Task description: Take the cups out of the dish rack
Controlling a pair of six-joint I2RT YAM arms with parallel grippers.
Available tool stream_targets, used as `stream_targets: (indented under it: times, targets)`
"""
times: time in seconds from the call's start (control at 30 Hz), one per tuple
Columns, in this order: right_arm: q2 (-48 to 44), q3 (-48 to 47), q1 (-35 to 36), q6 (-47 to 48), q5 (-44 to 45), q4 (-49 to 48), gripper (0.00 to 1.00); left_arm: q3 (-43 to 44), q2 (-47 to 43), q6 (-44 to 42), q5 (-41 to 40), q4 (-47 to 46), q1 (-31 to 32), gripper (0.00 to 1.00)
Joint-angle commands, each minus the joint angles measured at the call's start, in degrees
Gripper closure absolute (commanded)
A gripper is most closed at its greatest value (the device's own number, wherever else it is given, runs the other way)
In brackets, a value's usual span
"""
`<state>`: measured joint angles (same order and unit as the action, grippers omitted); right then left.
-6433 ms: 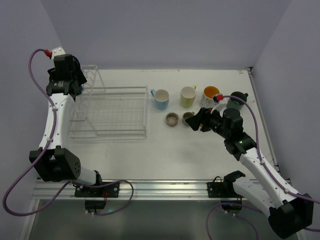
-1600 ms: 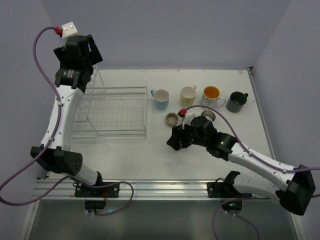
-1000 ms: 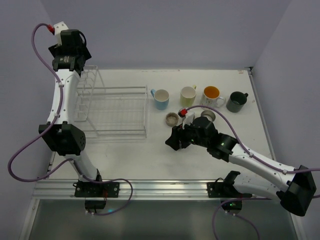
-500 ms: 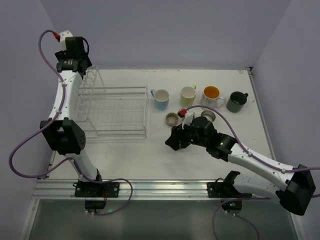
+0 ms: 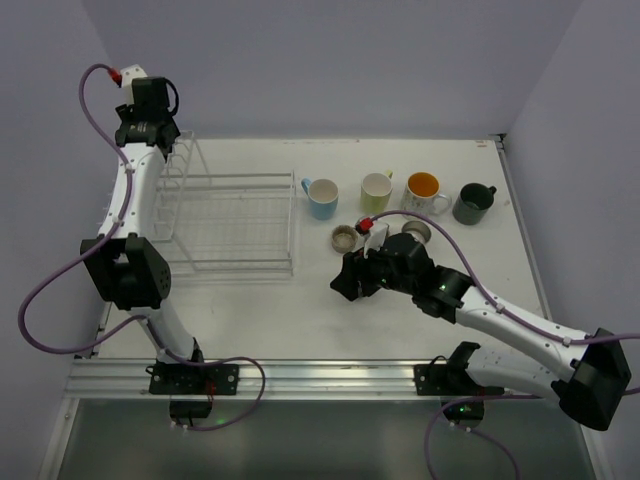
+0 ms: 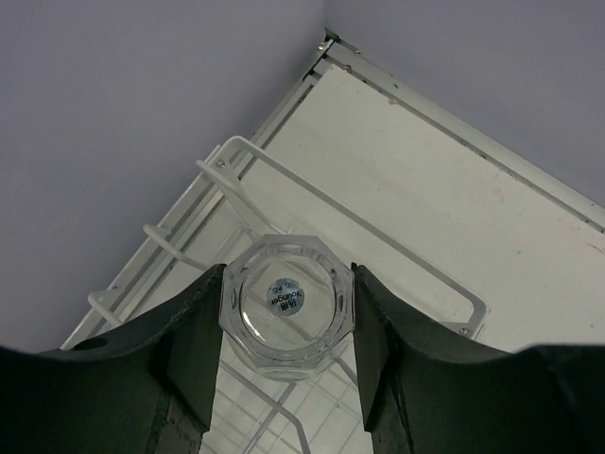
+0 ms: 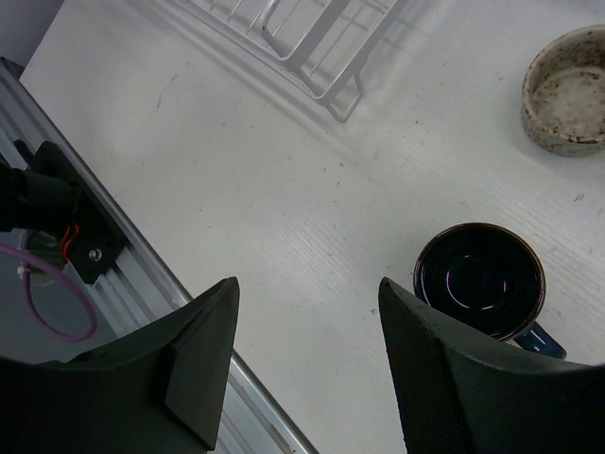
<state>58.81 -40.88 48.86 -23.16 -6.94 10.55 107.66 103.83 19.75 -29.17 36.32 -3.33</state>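
Note:
A clear faceted glass cup (image 6: 286, 326) sits upside down on a prong of the white wire dish rack (image 6: 350, 222), and my left gripper (image 6: 287, 276) is shut on its sides. From above, that gripper (image 5: 150, 125) is at the rack's (image 5: 230, 225) tall far-left end. On the table stand a light blue cup (image 5: 322, 197), a yellow-green cup (image 5: 376, 191), an orange-lined white cup (image 5: 424, 190), a dark green cup (image 5: 472, 203) and two grey-brown cups (image 5: 344, 238) (image 5: 416, 232). My right gripper (image 7: 307, 288) hangs open over bare table, left of a navy cup (image 7: 480, 280).
The rack's near right corner (image 7: 321, 47) lies beyond my right gripper. The aluminium rail (image 5: 300, 375) with both arm bases runs along the near table edge. Grey walls close in on the left, back and right.
My left gripper's jaws have closed onto the clear glass cup, and that wrist has shifted slightly. The right arm has moved sideways and a little down.

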Motion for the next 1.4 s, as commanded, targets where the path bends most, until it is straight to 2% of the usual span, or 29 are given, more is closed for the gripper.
stream_targets:
  times: [0.0, 0.23, 0.47, 0.63, 0.8, 0.87, 0.9, 0.97, 1.07, 1.17, 1.37]
  targets:
    - [-1.93, 0.01, 0.36, -0.13, 1.31, -3.16, 0.37, 0.35, -3.36, -0.06, 2.44, -2.13, -0.45, 0.71]
    - [-6.59, 1.16, 0.36, -3.21, 2.01, -7.73, 0.37, 0.01, -10.83, 1.96, 8.95, -4.06, -0.1, 0.75]
    - [-13.44, 1.42, 0.36, -7.24, 6.41, -10.19, 0.36, -8.77, -23.22, 5.73, 17.72, -10.46, 1.75, 0.78]
    - [-16.44, 0.8, 0.36, -10.15, 3.96, -17.28, 0.36, -20.1, -35.0, 12.75, 32.4, -17.14, 9.56, 0.78]
    - [-16.19, 1.07, 0.36, -13.31, -1.22, -26.7, 0.36, -38.96, -45.27, 23.3, 48.64, -34.18, 16.68, 0.79]
    - [-15.65, 0.63, 0.36, -14.28, -2.63, -29.78, 0.36, -44.17, -48.01, 27.96, 51.39, -41.89, 18.18, 0.79]
    - [-15.39, 0.63, 0.36, -14.46, -2.9, -30.75, 0.36, -49.51, -50.72, 29.54, 53.32, -44.55, 18.71, 0.79]
    - [-14.16, 0.89, 0.36, -15.16, -3.25, -33.91, 0.36, -54.54, -54.76, 34.11, 54.65, -51.13, 20.2, 0.79]
    - [-11.88, 0.54, 0.36, -16.73, -4.31, -35.24, 0.36, -62.81, -58.99, 37.11, 55.54, -55.81, 21.0, 0.79]
    - [-10.56, 2.47, 0.36, -19.89, -5.36, -39.54, 0.36, -68.17, -62.51, 40.1, 55.36, -59.76, 21.44, 0.8]
    - [-6.34, 1.33, 0.71, -22.54, -8.62, -41.48, 0.36, -75.65, -66.82, 44.76, 52.64, -66.37, 24.16, 0.82]
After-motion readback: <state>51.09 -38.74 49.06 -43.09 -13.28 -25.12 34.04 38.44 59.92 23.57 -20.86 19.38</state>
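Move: The left hand already grips the clear glass at the rack's far-left corner. The open right gripper waits about 45 cm to its right, 30 cm nearer the base and some 12 cm lower; the blue cup stands 40 cm right, 6 back and 24 below. From the right hand, the glass is about 30 cm ahead, 45 left and 9 above; the dark cup is 3 ahead, 4 right and 14 below. The left hand lifts the held glass, then carries it back-right some 40 cm towards the rising right gripper. ##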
